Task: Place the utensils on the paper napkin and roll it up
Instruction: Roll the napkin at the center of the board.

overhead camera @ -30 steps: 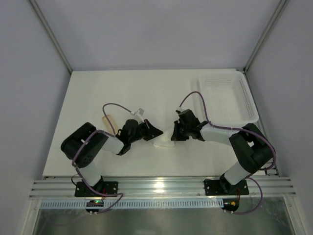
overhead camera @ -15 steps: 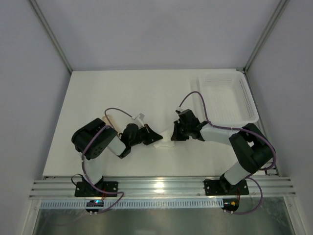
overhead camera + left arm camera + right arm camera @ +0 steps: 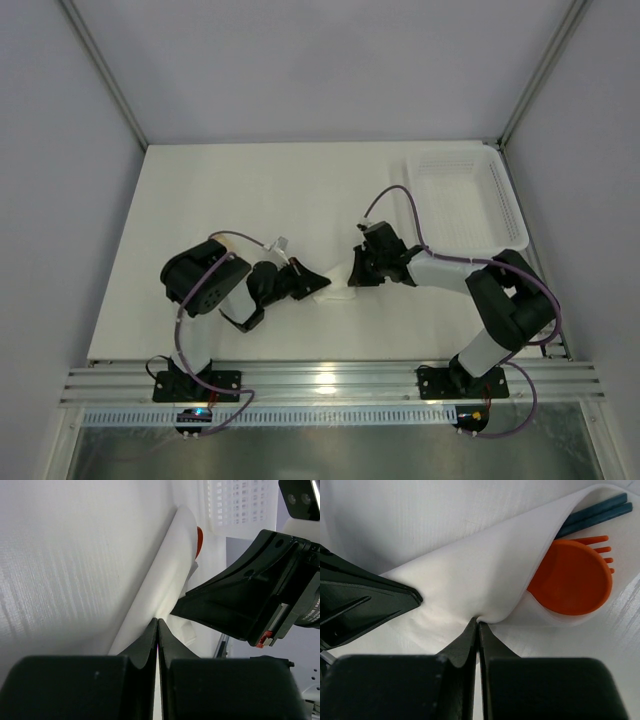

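The paper napkin [image 3: 338,287] lies folded over between my two grippers near the table's middle. In the right wrist view the napkin [image 3: 485,575] covers the utensils: an orange spoon [image 3: 570,577], orange fork tines [image 3: 600,542] and dark blue handles [image 3: 595,512] stick out at its upper right. My right gripper [image 3: 478,623] [image 3: 352,277] is shut, pinching the puckered fold edge. My left gripper [image 3: 158,620] [image 3: 322,283] is shut too, its tips pressed against the napkin's rolled side [image 3: 160,580]. An orange tip [image 3: 199,536] shows at the roll's far end.
A white mesh basket [image 3: 505,200] stands at the back right, also seen in the left wrist view [image 3: 240,505]. Purple cables loop over both arms. The two grippers face each other only a short way apart.
The left arm has swung its elbow to the right and its shut gripper has come down against the napkin's near left side. The right gripper has kept its place.
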You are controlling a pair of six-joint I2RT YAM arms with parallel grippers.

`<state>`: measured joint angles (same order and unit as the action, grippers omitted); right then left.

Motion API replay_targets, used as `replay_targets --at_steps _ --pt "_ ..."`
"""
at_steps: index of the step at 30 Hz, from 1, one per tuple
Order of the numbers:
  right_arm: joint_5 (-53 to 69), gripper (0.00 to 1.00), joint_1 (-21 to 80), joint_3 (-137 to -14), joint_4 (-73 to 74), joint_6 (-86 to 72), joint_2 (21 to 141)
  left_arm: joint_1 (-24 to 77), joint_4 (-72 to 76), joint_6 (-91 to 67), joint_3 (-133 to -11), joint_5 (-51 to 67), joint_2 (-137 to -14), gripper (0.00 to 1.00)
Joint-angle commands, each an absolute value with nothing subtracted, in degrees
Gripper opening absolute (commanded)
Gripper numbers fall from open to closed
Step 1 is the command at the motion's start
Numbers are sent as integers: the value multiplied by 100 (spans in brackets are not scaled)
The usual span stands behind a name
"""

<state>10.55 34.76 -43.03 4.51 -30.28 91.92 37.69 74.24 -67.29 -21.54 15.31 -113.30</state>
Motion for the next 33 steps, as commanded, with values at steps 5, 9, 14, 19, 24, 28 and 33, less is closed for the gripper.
replay_targets --at_steps 5,9,14,19,24,28,33 --pt "730 4 3463 -4421 624 -2874 9343 3788 6662 -6530 -1661 1143 -11567 0" --pt "738 3 3480 -4447 650 -2865 9325 3876 6460 -6504 -1723 1072 -11540 0" --pt "721 4 3472 -4508 746 -2813 9246 3955 6364 -6556 -1758 932 -11566 0" --pt "519 18 3472 -4798 1054 -2725 8913 4113 5828 -6565 -1784 572 -11356 0" --pt "194 32 3472 -5246 1538 -2488 8491 4297 5064 -6504 -1916 317 -11040 0" --pt "97 45 3454 -5554 1679 -2365 8262 4324 5010 -6504 -1951 308 -11048 0" --pt "603 42 3366 -5581 1311 -2452 8463 4377 5019 -6592 -1951 185 -11092 0"
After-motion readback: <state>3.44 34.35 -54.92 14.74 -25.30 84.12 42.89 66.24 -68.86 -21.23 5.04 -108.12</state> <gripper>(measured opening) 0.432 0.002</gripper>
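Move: The middle of the rolled napkin lies between the two hands, roughly 2 cm left and 1 cm ahead of the right fingertips, which pinch its edge. From the left fingertips, shut and set on the roll, it is about 3 cm right and 1 cm ahead. The orange spoon head sticks out of the roll's far end, some 5 cm ahead and 4 cm right of the right hand. The white basket stands about 21 cm ahead and 25 cm right of the right hand. The napkin's pinched edge is let go: after holding almost still at first, the right fingers open to nearly half and come free, then the hand rises quickly, about 9 cm up and 5 cm forward, its fingers tipping outward some 15 degrees. The left hand stays put with shut fingertips still pressed on the roll, turning only slightly counter-clockwise. ##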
